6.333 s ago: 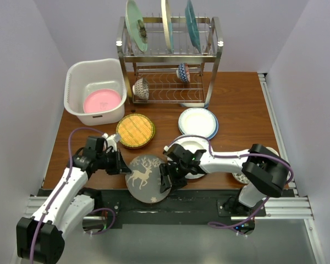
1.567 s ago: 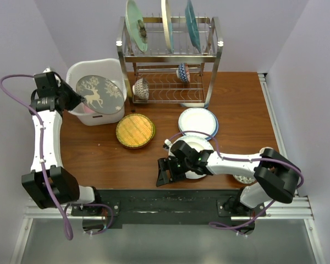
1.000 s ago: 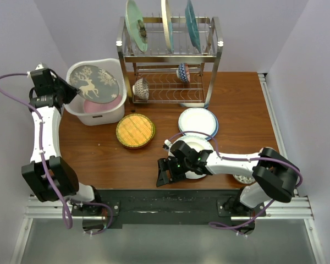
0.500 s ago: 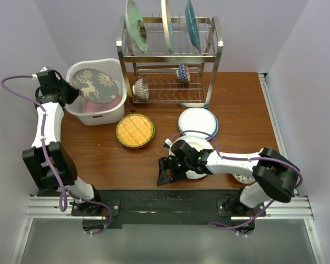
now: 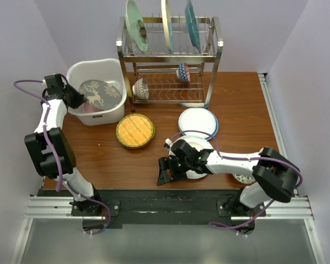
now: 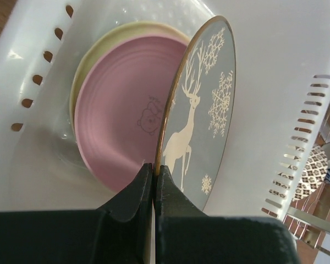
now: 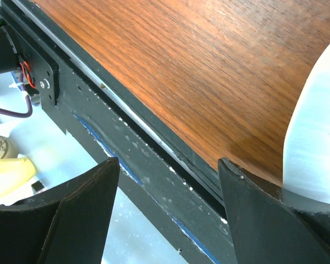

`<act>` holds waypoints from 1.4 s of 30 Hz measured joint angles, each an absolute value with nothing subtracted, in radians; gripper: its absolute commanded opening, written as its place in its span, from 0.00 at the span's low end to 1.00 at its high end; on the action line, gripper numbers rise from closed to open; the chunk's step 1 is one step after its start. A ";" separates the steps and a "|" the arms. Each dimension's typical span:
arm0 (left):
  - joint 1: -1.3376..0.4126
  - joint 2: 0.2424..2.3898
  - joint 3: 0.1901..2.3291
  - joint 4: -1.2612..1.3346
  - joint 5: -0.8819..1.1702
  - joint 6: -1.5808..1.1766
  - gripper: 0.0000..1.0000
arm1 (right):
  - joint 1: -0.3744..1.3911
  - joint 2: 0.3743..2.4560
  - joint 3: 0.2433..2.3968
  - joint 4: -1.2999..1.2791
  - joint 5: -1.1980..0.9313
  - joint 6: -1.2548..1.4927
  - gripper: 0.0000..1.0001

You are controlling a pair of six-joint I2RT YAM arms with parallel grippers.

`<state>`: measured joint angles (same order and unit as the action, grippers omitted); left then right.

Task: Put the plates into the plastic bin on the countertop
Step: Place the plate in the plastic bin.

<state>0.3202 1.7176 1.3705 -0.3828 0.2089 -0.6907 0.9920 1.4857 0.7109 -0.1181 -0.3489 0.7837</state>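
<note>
My left gripper [image 5: 78, 99] reaches over the left rim of the white plastic bin [image 5: 94, 62] and is shut on the edge of the grey deer plate [image 5: 101, 94], which hangs tilted inside the bin. In the left wrist view the gripper [image 6: 154, 167] pinches the deer plate's [image 6: 207, 110] gold rim above a pink plate [image 6: 118, 124] lying in the bin [image 6: 275, 71], with a cream rim showing beneath the pink one. My right gripper [image 5: 166, 171] is open and empty at the countertop's [image 5: 99, 159] near edge. The woven yellow plate [image 5: 135, 130] lies mid-table.
A white and blue plate stack [image 5: 198, 122] and a white plate [image 5: 197, 147] under my right arm lie on the table. The metal rack [image 5: 168, 55] holds upright plates and two patterned bowls [image 5: 141, 88]. In the right wrist view the open gripper [image 7: 168, 162] hangs over the table's front edge.
My left arm has carried the deer plate from the table's front edge into the bin. The right arm has moved only slightly.
</note>
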 measured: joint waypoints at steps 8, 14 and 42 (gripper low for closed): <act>0.318 1.768 1.371 -0.386 0.229 -0.649 0.06 | 0.990 1.486 0.711 -0.121 -0.349 0.783 0.76; 0.318 1.768 1.388 -0.394 0.239 -0.623 0.24 | 0.988 1.486 0.711 -0.126 -0.348 0.783 0.76; 0.314 1.763 1.524 -0.483 0.240 -0.547 0.72 | 0.987 1.434 0.711 -0.149 -0.345 0.783 0.76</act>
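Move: Just ahead of the left hand lies the place for the held grey deer plate: the pink plate on the bin floor, about 7 cm forward, 1 cm right and some 11 cm below. The yellow pie stands roughly 6 cm back and 16 cm right of that hand, 12 cm lower; the spotted cup is about 12 cm ahead, 18 cm right and 5 cm lower. From the right hand, the pink plate is some 34 cm forward and 26 cm left, near its height. Lowering the grey plate by its rim into the bin, the left hand sinks a last 2 cm or so towards the pink plate, then opens its fingers from almost shut to well apart and lets go. While they spread it rises about 5 cm from its lowest point, easing about 1 cm forward, with only a small clockwise turn of the wrist. ##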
